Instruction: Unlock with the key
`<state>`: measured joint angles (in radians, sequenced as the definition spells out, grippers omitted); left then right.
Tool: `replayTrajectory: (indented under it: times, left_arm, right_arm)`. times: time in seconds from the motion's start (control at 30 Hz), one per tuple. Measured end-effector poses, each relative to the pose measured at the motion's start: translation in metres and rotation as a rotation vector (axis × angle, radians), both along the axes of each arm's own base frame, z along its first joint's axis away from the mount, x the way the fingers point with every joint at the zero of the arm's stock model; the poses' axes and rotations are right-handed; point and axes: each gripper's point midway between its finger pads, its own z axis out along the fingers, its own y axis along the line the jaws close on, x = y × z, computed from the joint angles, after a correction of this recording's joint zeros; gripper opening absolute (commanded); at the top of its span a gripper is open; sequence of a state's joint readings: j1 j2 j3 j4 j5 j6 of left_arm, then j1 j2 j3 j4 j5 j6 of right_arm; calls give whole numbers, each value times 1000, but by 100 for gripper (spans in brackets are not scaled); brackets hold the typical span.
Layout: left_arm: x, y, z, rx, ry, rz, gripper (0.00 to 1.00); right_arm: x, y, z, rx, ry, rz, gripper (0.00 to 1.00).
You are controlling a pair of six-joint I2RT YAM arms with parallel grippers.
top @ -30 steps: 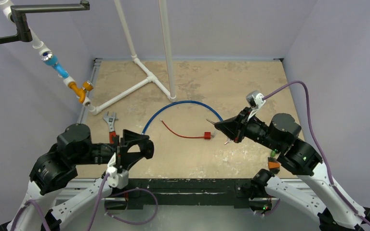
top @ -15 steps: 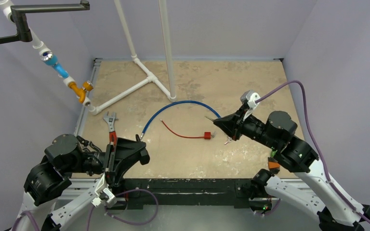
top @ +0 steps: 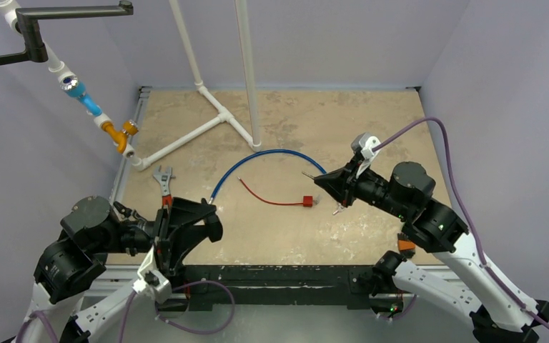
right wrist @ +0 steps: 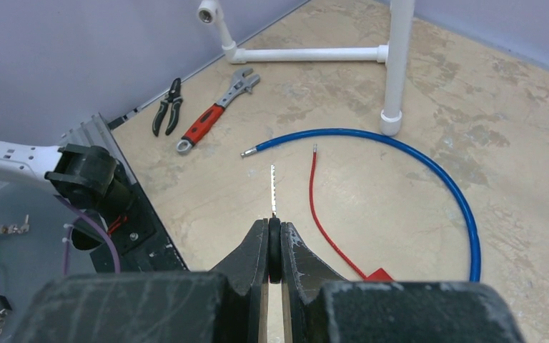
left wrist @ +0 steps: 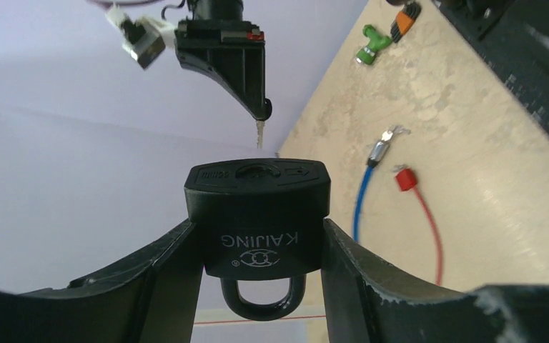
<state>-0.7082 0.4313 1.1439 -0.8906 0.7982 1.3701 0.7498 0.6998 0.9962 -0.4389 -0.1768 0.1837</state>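
A black padlock marked KAIJING sits between my left gripper's fingers, which are shut on its two sides. Its keyhole face points up in the left wrist view and its shackle points back toward the wrist. In the top view the left gripper hangs near the table's front left. My right gripper is shut on the black head of the key, whose silver blade sticks straight out ahead. From above, the right gripper aims its blade leftward, a wide gap from the padlock. The left wrist view shows the key facing the keyhole.
A blue cable arcs across mid-table, with a red wire and its red plug inside the arc. An adjustable wrench and pliers lie at the left. A white pipe frame stands behind. Walls close in on three sides.
The right gripper has carried the key a little left and farther back. The left arm has risen a little, still holding the padlock.
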Motion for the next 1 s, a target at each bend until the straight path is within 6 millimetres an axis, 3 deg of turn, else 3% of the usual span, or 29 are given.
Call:
replayTrajectory:
  times: [0.13, 0.2, 0.47, 0.6, 0.7, 1.0]
  left_arm:
    - [7, -7, 2, 14, 337, 55, 0]
    - [6, -17, -11, 92, 540, 46, 0]
    - [0, -50, -122, 663, 1464, 63, 0]
    - [13, -65, -152, 794, 1666, 94, 0]
    - [15, -69, -154, 826, 1746, 104, 0]
    - [5, -85, -121, 764, 1932, -37, 0]
  right_arm:
    - [-4, 3, 2, 12, 4, 26, 0]
    - [-6, 6, 2, 14, 12, 43, 0]
    - [-21, 24, 12, 2, 91, 177, 0]
    - [-41, 32, 0, 5, 176, 281, 0]
    - [-56, 29, -5, 9, 213, 323, 0]
    - [-72, 23, -14, -15, 243, 375, 0]
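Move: The left hand holds the black padlock. The key, pinched in the right hand, lies some 20 cm to its right, about 12 cm ahead and 4 cm lower. From the right hand, the padlock is about 22 cm to the left, 12 cm back and 4 cm higher. The red cable lock lies on the table about 7 cm ahead of the right hand, 1 cm to its right and 28 cm below. Still gripping the padlock by its sides, the left hand swoops down about 15 cm and edges right towards the key, then climbs back a little, its wrist rolling over some 120 degrees until its fingers point back and right. The right hand, keeping its pinch on the key, draws back about 7 cm and slightly left towards the padlock, turning some 20 degrees counter-clockwise and tipping down a little. ##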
